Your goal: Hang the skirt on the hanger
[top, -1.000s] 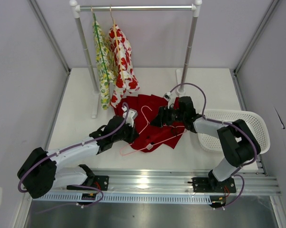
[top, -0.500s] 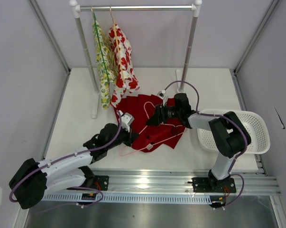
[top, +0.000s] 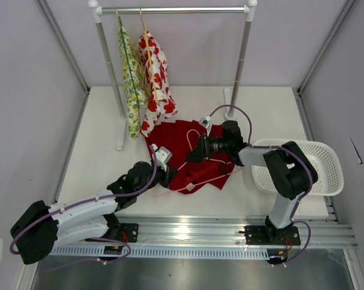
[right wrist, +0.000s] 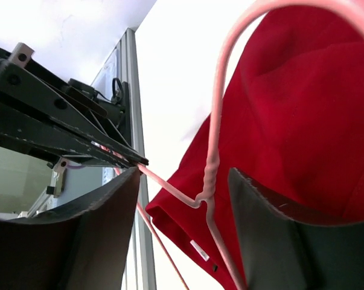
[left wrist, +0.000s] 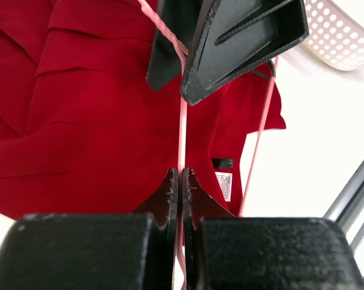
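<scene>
The deep red pleated skirt lies spread on the white table, its small white label near one edge. The pale pink wire hanger is held up above it. My left gripper is shut on one sloping wire of the hanger, the wire pinched between its tips. My right gripper is open and straddles the twisted neck of the hanger just below the hook, with a gap on both sides. The skirt fills the background behind the right gripper's jaws.
A clothes rail stands at the back, with a yellow-green floral garment and a white garment with red prints hanging close to the skirt's far left. A white perforated basket sits at the right, by the right arm.
My right gripper has slid left to the hanger's neck and its jaws have narrowed. The left arm has lifted slightly, still gripping the hanger wire.
</scene>
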Tool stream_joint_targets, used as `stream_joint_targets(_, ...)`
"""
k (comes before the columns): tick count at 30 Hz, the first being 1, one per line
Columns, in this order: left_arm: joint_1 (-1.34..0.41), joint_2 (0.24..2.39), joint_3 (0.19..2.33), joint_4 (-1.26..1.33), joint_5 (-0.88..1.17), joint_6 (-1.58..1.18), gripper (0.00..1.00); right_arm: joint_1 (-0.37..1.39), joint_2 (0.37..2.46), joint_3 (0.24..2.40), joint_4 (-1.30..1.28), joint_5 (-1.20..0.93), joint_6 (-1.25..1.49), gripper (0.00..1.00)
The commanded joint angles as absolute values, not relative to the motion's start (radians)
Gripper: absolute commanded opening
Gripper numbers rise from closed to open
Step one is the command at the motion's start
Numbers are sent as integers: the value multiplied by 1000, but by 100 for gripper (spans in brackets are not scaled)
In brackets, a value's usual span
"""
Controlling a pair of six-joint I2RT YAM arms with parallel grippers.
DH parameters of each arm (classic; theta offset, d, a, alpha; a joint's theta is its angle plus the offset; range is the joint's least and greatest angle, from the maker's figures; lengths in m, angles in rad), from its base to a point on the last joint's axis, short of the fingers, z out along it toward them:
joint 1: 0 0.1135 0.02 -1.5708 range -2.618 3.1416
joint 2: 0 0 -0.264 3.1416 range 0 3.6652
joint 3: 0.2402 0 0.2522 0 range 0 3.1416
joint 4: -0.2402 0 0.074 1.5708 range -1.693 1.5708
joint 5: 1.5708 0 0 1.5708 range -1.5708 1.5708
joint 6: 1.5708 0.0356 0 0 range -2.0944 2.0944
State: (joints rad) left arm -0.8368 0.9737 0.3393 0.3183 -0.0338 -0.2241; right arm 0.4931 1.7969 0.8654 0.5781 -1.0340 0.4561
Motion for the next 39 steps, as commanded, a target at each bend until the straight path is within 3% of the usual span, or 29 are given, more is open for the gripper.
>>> stream_joint_targets(1, -844, 977, 373, 367, -129, -190, 0, 514, 1764, 831, 646, -1062, 479, 62)
stream_joint_targets(5, -847, 977, 393, 342, -190, -196, 0, 514, 1730, 793, 621, -1037, 454, 55)
stream_joint_targets(6, -847, 980, 396, 328, -195, -196, 0, 514, 1714, 784, 615, -1032, 446, 43)
stream_joint_targets(8, -847, 991, 413, 304, -225, -212, 0, 514, 1695, 779, 580, -1016, 428, 30)
stream_joint_targets(9, -847, 996, 419, 292, -244, -213, 0, 517, 1683, 776, 562, -1006, 416, 18)
stream_joint_targets(11, -847, 999, 429, 281, -251, -224, 0, 518, 1643, 767, 522, -991, 387, 16)
stream_joint_targets(14, -847, 1008, 455, 235, -272, -250, 0, 520, 1589, 755, 476, -941, 365, 0)
stream_joint_targets(17, -847, 1016, 546, 83, -342, -293, 12, 528, 1525, 730, 454, -853, 362, 0)
stream_joint_targets(18, -847, 985, 572, 37, -359, -302, 26, 529, 1510, 723, 456, -809, 368, 0)
stream_joint_targets(21, -847, 895, 575, -11, -362, -354, 56, 526, 1480, 701, 466, -764, 402, 0)
stream_joint_targets(28, -854, 724, 539, -198, -316, -561, 54, 514, 1543, 698, 647, -764, 599, 0)
stream_joint_targets(35, -936, 552, 379, -199, -340, -678, 54, 514, 1578, 670, 857, -649, 834, 0)
stream_joint_targets(39, -977, 567, 359, -169, -344, -693, 55, 514, 1566, 646, 922, -540, 896, 0)
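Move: The hanger's neck lies between the right hand's open fingers, about 1 cm to its left and level with it. The hook stands some 7 cm ahead of that hand and 3 cm higher; the red skirt is spread about 9 cm below it, and the skirt's white label lies some 11 cm back and 9 cm down. The left hand is still shut on the hanger's left shoulder, with the neck about 7 cm ahead and 7 cm to its right. The right fingers shut on the hanger's neck, drawing back about 1.5 cm as they pinch, then lift some 3 cm and swing forward, turning about 25 degrees clockwise. After that grip the left hand opens halfway and lets go of the shoulder, arcs forward and up nearly 8 cm, then goes left and back and sinks, away from the neck, turning some 20 degrees counter-clockwise. ##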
